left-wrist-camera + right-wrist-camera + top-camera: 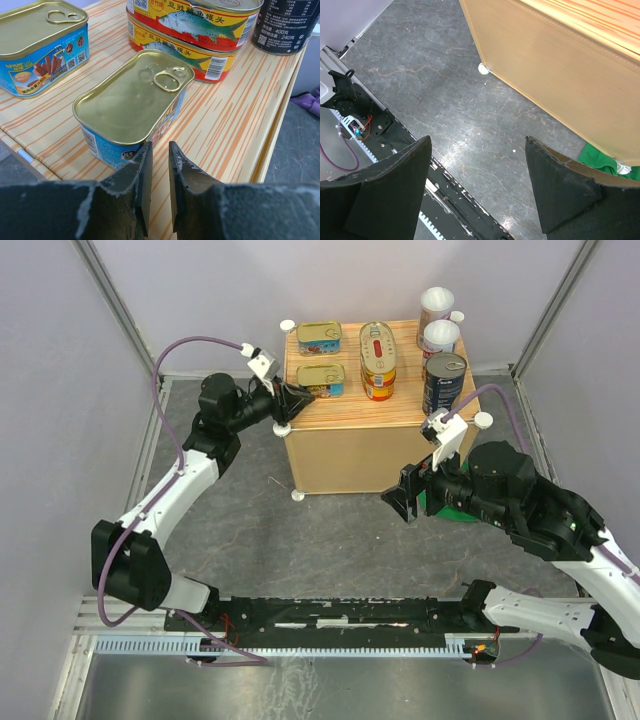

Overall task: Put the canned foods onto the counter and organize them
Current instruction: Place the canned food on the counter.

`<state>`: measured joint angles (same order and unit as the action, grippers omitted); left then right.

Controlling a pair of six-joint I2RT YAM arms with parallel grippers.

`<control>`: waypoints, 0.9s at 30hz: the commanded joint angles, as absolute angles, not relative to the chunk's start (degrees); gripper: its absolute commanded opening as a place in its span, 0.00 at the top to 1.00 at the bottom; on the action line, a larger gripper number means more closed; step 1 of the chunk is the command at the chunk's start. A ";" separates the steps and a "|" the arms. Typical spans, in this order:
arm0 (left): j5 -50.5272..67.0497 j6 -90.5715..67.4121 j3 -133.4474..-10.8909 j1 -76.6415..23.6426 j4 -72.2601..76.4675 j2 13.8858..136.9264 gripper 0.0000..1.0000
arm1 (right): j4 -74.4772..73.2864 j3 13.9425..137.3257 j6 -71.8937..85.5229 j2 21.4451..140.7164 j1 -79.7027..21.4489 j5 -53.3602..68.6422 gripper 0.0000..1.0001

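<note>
The counter (350, 455) carries several canned foods: two rectangular gold-lidded tins (320, 338) (321, 380), a stack of oval red-labelled tins (378, 360), two white-lidded cylinders (438, 324) and a dark blue cylinder (443, 382). My left gripper (297, 400) is at the counter's left edge, shut and holding nothing. In the left wrist view its tips (160, 145) sit right beside the near rectangular tin (132, 97), with the striped top (235, 130) below. My right gripper (400, 498) hangs open over the floor in front of the counter (560, 75), empty (477, 145).
A green cloth (450, 508) lies on the floor at the counter's right front corner, under the right arm (605, 162). A white knob (483, 69) marks the counter's lower corner. The black mounting rail (330, 615) runs along the near edge.
</note>
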<state>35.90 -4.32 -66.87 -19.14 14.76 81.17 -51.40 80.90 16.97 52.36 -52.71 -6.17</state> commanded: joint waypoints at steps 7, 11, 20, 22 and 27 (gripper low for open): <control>36.01 -2.78 -69.78 -19.25 16.14 80.98 0.73 | -49.31 83.98 15.48 52.60 -52.21 -6.93 0.18; 37.09 -5.33 -67.25 -19.69 17.04 77.34 0.71 | -49.34 84.11 15.38 52.65 -52.21 -7.14 0.17; 24.78 -12.20 -59.66 -20.87 16.82 61.21 0.53 | -49.51 86.99 15.63 52.75 -52.21 -30.86 0.14; 18.60 -12.89 -59.09 -20.89 15.19 58.23 0.50 | -49.38 88.00 13.90 54.15 -52.20 -40.91 0.13; 1.97 -11.40 -60.08 -20.86 7.14 53.76 0.41 | -46.97 90.78 8.92 58.56 -48.35 -60.10 0.12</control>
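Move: The near luncheon can is right at the left fingertips, its middle some 4 cm ahead and 3 cm right, about level. From the left hand, the far luncheon can is about 13 cm ahead and 3 cm right, the stacked fish cans 6 cm ahead and 14 cm right. The dark can stands about 20 cm ahead of the right hand, 8 cm right, 4 cm up; the near luncheon can is 23 cm ahead of that hand, 17 cm left. Draw the left gripper away from the near luncheon can, back first and rising, then also out to the left, climbing about 10 cm past the counter's left edge while its fingers open wider and tip up. Meanwhile bring the empty, open right gripper right, forward and up towards the dark can, swinging its wrist some 30 degrees clockwise. ##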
